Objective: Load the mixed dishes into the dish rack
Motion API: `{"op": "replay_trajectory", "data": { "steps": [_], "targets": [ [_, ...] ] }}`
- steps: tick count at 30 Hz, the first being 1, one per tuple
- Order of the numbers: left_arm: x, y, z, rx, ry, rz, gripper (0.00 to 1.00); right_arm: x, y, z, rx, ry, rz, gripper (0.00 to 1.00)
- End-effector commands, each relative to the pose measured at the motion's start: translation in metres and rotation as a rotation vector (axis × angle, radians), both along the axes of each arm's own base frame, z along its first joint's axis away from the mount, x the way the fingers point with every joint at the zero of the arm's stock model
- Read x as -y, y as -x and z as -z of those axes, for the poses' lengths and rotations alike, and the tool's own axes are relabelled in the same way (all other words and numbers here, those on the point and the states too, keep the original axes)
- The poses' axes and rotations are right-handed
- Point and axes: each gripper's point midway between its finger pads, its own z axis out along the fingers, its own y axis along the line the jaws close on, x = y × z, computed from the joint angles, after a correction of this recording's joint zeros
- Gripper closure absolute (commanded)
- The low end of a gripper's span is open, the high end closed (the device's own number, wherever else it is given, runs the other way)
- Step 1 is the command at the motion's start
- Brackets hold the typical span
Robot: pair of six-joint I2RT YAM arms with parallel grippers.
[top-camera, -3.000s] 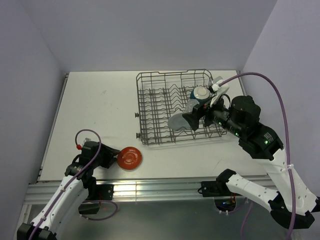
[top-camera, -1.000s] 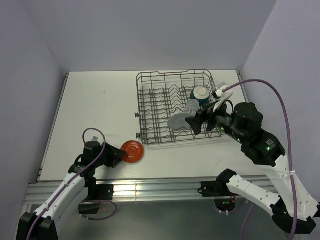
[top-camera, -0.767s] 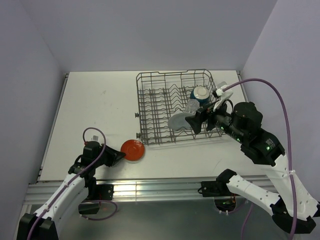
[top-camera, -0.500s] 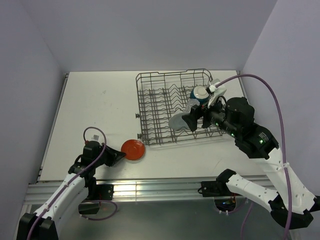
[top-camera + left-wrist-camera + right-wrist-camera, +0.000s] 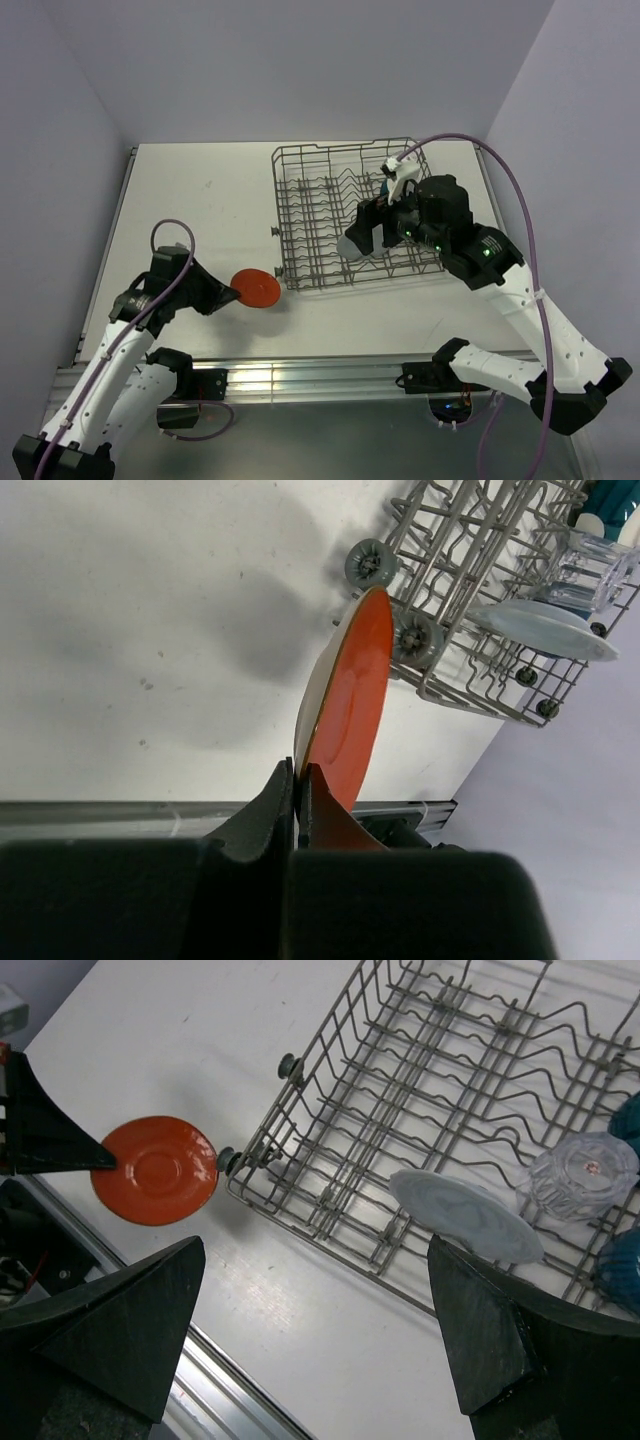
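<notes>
The red-orange plate [image 5: 257, 288] hangs tilted above the table left of the dish rack [image 5: 310, 215], pinched by its rim in my shut left gripper [image 5: 231, 295]. In the left wrist view the plate [image 5: 355, 700] stands edge-on between the shut jaws of the gripper [image 5: 298, 776]. Inside the rack [image 5: 430, 1070] lie the pale blue-grey plate [image 5: 465, 1215], the glass tumbler [image 5: 582, 1175] and a dark blue mug [image 5: 628, 1118]. My right gripper [image 5: 375, 232] hovers open and empty over the rack's front right part. In its wrist view the right gripper [image 5: 310, 1345] is spread wide.
The rack has small wheels [image 5: 368, 560] on the side facing the red-orange plate. Another dark blue-green piece [image 5: 620, 1265] shows at the rack's edge. A metal rail [image 5: 300, 375] runs along the table's near edge. Walls close in on three sides.
My left gripper closed on the red-orange plate's rim and lifted it off the table, tilting it. The right arm swung left over the rack, still open.
</notes>
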Motion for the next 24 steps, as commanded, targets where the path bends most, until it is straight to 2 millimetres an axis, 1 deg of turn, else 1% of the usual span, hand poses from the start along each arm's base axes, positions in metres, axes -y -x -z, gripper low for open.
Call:
{"op": "replay_trajectory", "data": {
  "steps": [1, 2, 3, 4, 5, 6, 8, 9, 10, 11, 12, 14, 15, 16, 17, 18, 20, 22, 24],
  "targets": [
    [-0.003, 0.001, -0.031, 0.036, -0.033, 0.027, 1.00, -0.013, -0.006, -0.020, 0.015, -0.041, -0.035, 0.00],
    [-0.004, 0.001, -0.037, 0.048, -0.046, 0.039, 1.00, -0.016, -0.005, -0.025, 0.015, -0.037, -0.057, 0.00],
    [-0.005, -0.001, -0.053, 0.067, -0.052, 0.047, 1.00, -0.019, -0.006, -0.016, -0.016, -0.010, -0.068, 0.00],
    [-0.005, -0.001, -0.061, 0.081, -0.059, 0.056, 1.00, -0.020, -0.008, -0.015, -0.029, -0.011, -0.063, 0.00],
    [-0.007, -0.001, -0.067, 0.091, -0.072, 0.061, 1.00, -0.026, -0.006, -0.017, -0.039, -0.016, -0.100, 0.00],
    [-0.008, 0.000, -0.083, 0.112, -0.075, 0.064, 1.00, -0.029, -0.003, -0.018, -0.041, -0.012, -0.126, 0.00],
    [-0.008, 0.002, -0.096, 0.139, -0.084, 0.083, 1.00, -0.035, 0.000, -0.028, -0.039, -0.048, -0.147, 0.00],
    [-0.010, 0.003, -0.110, 0.154, -0.091, 0.084, 1.00, -0.040, 0.001, -0.035, -0.029, -0.076, -0.169, 0.00],
    [-0.010, 0.002, -0.117, 0.174, -0.097, 0.094, 1.00, -0.045, 0.005, -0.039, -0.034, -0.102, -0.198, 0.00],
    [-0.009, 0.002, -0.123, 0.198, -0.105, 0.127, 1.00, -0.050, 0.008, -0.042, -0.041, -0.127, -0.221, 0.00],
    [-0.007, -0.001, -0.135, 0.230, -0.103, 0.139, 1.00, -0.054, 0.006, -0.046, -0.040, -0.149, -0.221, 0.00],
    [-0.001, -0.003, -0.151, 0.301, -0.090, 0.192, 1.00, -0.062, 0.005, -0.046, -0.076, -0.166, -0.239, 0.00],
    [0.002, -0.004, -0.155, 0.320, -0.079, 0.210, 1.00, -0.068, 0.011, -0.049, -0.098, -0.187, -0.279, 0.00],
    [0.008, -0.010, -0.167, 0.392, -0.056, 0.233, 1.00, -0.073, 0.015, -0.055, -0.102, -0.203, -0.322, 0.00],
    [0.015, -0.005, -0.171, 0.418, -0.022, 0.270, 1.00, -0.079, 0.018, -0.055, -0.116, -0.204, -0.370, 0.00],
    [0.017, -0.005, -0.173, 0.433, -0.010, 0.284, 1.00, -0.083, 0.024, -0.057, -0.130, -0.215, -0.413, 0.00],
    [0.026, -0.003, -0.182, 0.496, 0.027, 0.346, 1.00, -0.088, 0.027, -0.063, -0.151, -0.246, -0.434, 0.00],
    [0.031, -0.002, -0.187, 0.547, 0.039, 0.389, 1.00, -0.095, 0.036, -0.070, -0.175, -0.284, -0.486, 0.00],
    [0.036, -0.001, -0.199, 0.608, 0.054, 0.427, 1.00, -0.097, 0.038, -0.066, -0.221, -0.278, -0.498, 0.00]
  ]
}}
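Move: The red plate already hangs from the shut left fingers, its middle about 2 cm ahead, 5 cm right and 2 cm below them. From that hand, the right gripper is some 33 cm right, 6 ahead and 18 higher; the rack's near-left corner is 13 right, 7 ahead and 8 below. From the open right hand, the plate is roughly 28 cm left, 4 back and 20 below; the grey plate stands 12 ahead, 1 right and 22 below. The red plate, still pinched by its edge, is carried almost straight up about 16 cm by the left hand, which late on edges a little right as its fingers tip up some 20 degrees and swing clockwise. Meanwhile the wide-open right hand leaves the air above the rack and comes left about 8 cm towards the red plate, ending slightly higher and turning counter-clockwise, without touching it. ##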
